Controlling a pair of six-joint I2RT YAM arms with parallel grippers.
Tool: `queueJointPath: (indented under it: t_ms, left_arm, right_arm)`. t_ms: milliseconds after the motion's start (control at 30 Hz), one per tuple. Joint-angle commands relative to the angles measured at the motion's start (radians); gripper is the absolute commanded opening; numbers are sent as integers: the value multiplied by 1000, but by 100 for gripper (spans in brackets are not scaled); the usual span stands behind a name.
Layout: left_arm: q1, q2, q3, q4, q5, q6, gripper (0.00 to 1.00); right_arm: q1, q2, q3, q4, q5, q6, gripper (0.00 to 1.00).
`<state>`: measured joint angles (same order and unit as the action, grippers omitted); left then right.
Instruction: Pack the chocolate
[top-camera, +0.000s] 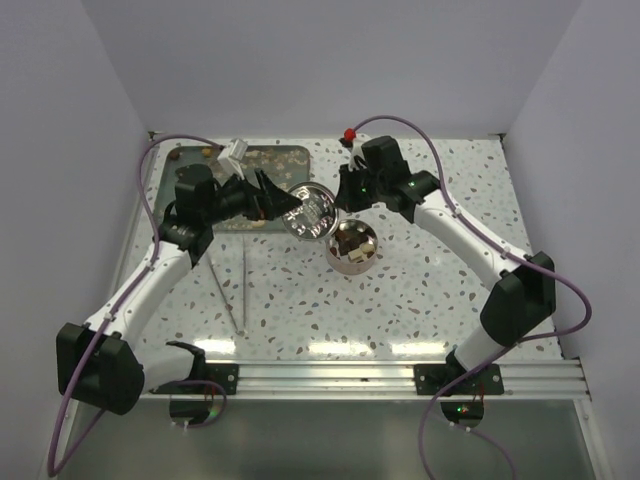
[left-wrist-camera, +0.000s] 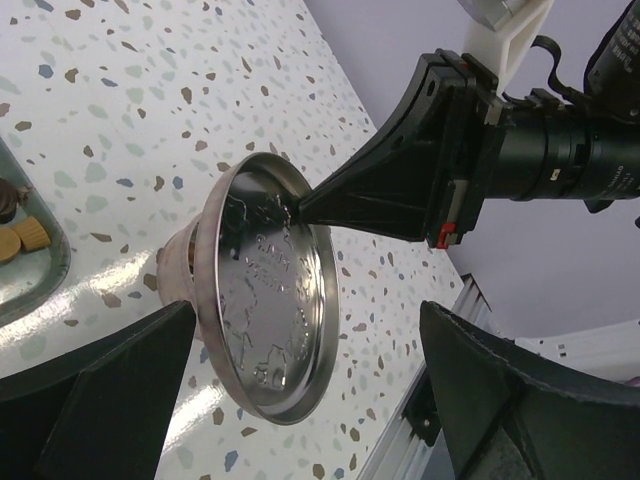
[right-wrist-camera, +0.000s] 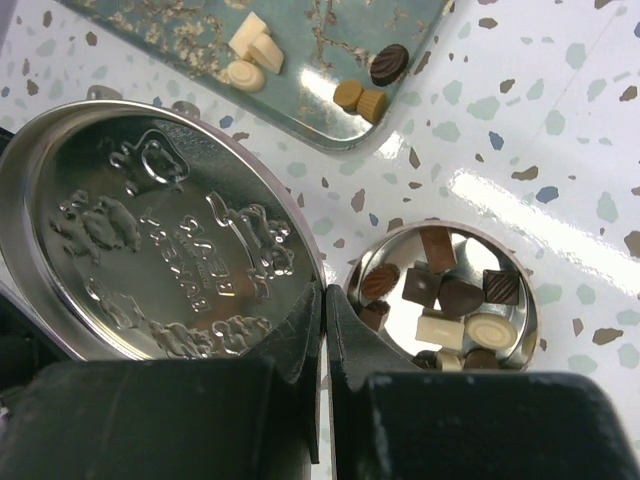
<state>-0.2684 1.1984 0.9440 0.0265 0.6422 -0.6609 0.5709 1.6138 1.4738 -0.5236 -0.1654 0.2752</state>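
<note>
An embossed round metal lid (right-wrist-camera: 160, 240) hangs tilted on edge above the table, and my right gripper (right-wrist-camera: 325, 295) is shut on its rim. My left gripper (left-wrist-camera: 305, 330) is wide open; the lid (left-wrist-camera: 265, 320) shows between its two fingers without touching either. The open round tin (right-wrist-camera: 530, 310) stands on the table just right of the lid, holding several dark and cream pieces of chocolate (right-wrist-camera: 440, 295). More chocolate (right-wrist-camera: 255, 50) lies on the tray (right-wrist-camera: 330, 120). From above, the lid (top-camera: 308, 211) sits between both grippers, with the tin (top-camera: 352, 245) in front of it.
The flat patterned tray (top-camera: 240, 170) lies at the back left, under the left arm. White walls close in the back and both sides. An aluminium rail (top-camera: 400, 375) runs along the near edge between the arm bases.
</note>
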Motion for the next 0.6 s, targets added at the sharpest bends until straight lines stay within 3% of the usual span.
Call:
queueJointPath:
  t_ms: [0,333,433,467,567]
  left_arm:
    - [-18,7,-11,47,-36,-8,100]
    - [-41,52,-2,76,-59,-9,99]
    - [-67,70,3,84,-47,-6,76]
    - [-77,78,3,85,-47,-5,60]
    - [-86,93,1,85,-36,-6,39]
  right_arm:
    - [0,-6,69,50,-37,-10,0]
    - [0,3,103,42,-54,-13,0]
    - [0,15,114,43,-60,-10,0]
    - [0,17,115,45,-62,-10,0]
    - [0,17,121,39,-54,-11,0]
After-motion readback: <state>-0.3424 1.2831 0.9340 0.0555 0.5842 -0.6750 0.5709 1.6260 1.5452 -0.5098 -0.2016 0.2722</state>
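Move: The round lid is already held at its right edge by the right hand, hollow side up. Its middle lies about 6 cm to the right of the left hand's open fingers, 1 cm ahead and 4 cm below them; from the right hand it lies some 6 cm to the left, 1 cm back and 1 cm lower. The tin of chocolates stands about 14 cm right of the left hand, 2 cm ahead and 19 cm below. The green tray is some 13 cm left of that hand, 12 cm ahead and 21 cm below. The left hand sinks about 3 cm with its fingers wide open, easing right towards the lid mainly in the second half, then starts closing to a bit under half open, one finger over the hollow face and the other under the lid's left rim; whether either pad already touches can't be seen. Meanwhile the shut right fingers keep their pinch on the lid's right edge and carry it up roughly 3 cm, drifting about 1 cm left, with hardly any turn of either wrist. ##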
